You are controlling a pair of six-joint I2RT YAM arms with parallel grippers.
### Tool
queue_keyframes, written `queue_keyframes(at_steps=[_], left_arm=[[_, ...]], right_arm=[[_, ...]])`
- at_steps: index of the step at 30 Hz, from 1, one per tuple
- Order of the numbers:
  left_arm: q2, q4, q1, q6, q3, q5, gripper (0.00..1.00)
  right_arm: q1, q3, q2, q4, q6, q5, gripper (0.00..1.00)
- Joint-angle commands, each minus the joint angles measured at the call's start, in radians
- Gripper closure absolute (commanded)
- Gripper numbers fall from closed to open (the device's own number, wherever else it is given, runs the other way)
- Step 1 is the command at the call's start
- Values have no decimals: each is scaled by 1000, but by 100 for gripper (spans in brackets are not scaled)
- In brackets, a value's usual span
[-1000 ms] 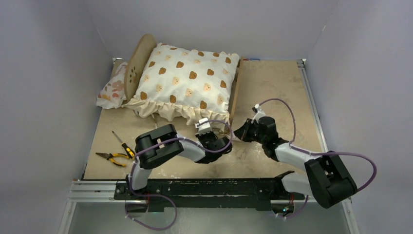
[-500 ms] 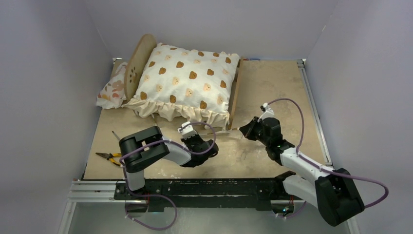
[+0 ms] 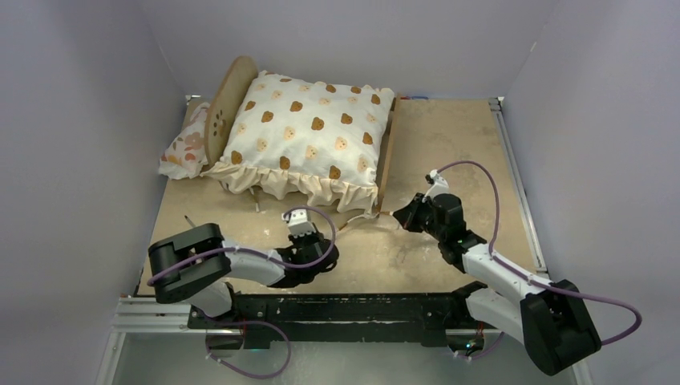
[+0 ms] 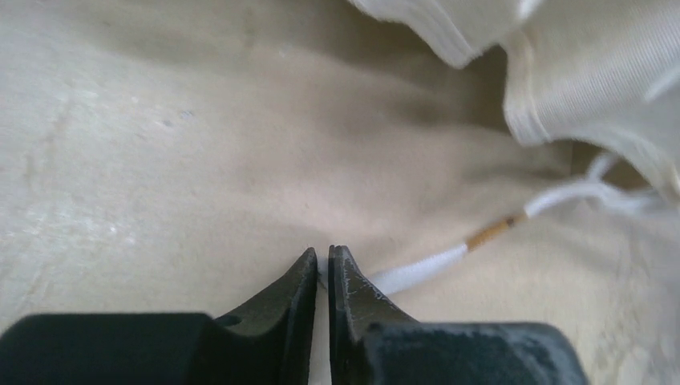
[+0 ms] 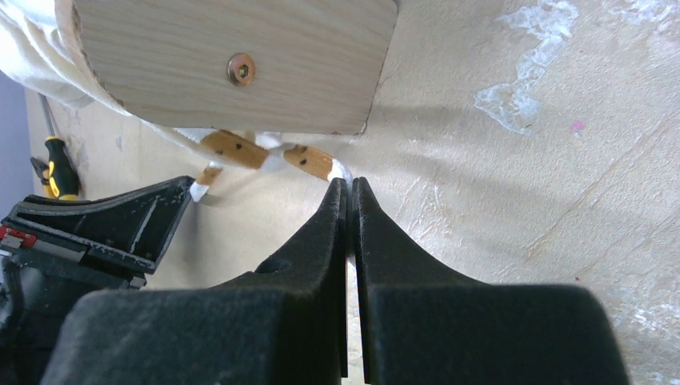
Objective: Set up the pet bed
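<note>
The pet bed (image 3: 387, 152) stands at the back left, with a light-wood rounded headboard (image 3: 228, 100) and a bear-print ruffled cushion (image 3: 309, 136) lying on it. Thin white-and-brown ties hang from the cushion's near right corner. My left gripper (image 3: 330, 234) sits low in front of the bed, slightly open at the end of one white tie (image 4: 417, 269), which runs back toward the ruffle (image 4: 593, 88). My right gripper (image 3: 398, 215) is at the rail's wooden end (image 5: 224, 64), shut, with the other tie (image 5: 309, 160) reaching its tips.
A small floral pillow (image 3: 186, 148) leans behind the headboard at the far left. A yellow-and-black screwdriver (image 5: 58, 164) lies at the near left, mostly hidden behind my left arm in the top view. Grey walls enclose the table on three sides.
My left arm has swung left and back toward the near edge, drawing its tie out from the cushion. The right gripper shifted slightly right, then held still.
</note>
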Motion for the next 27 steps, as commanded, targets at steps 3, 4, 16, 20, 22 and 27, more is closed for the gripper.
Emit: queue_keyframes(at_steps=[3,4,16,20,22,27], left_arm=[[-77,7,-21,266,-61,359,71],[-99,3,-21,304,-57,370,66],[-111,-71,67,828,184,389,35],[-21,58,108,920,218,431,35],[39,120,130,946,228,471,36],[161,230,171,969,248,537,38]], right_arm=[[-6,42,13,19,-62,-53,100],[-6,43,13,18,-65,-55,100],[-5,49,2,11,-77,-72,100],[-6,51,-5,10,-78,-77,100],[-6,52,-7,10,-77,-79,100],[-5,51,-18,3,-77,-79,100]])
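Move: The left hand's closed tips are at the near white tie's loose end. That tie's brown band lies about 5 cm to its right, 3 cm ahead and 1 cm lower. The frame corner is roughly 10 cm right of the hand and 5 cm ahead, and the ruffle hem some 3 cm right and 6 cm ahead. From the right hand, which holds the other tie, the band is about 9 cm left, 2 cm back and 7 cm down. Backing off about 4 cm and slipping rightward, the left hand opens wide and comes free of the tie's end, then swings forward some 7 cm and farther right in a low arc, up and back down over the tie just short of its brown band. It yaws some 35 degrees clockwise and rolls left side up. The right hand keeps its pinch almost in place. ##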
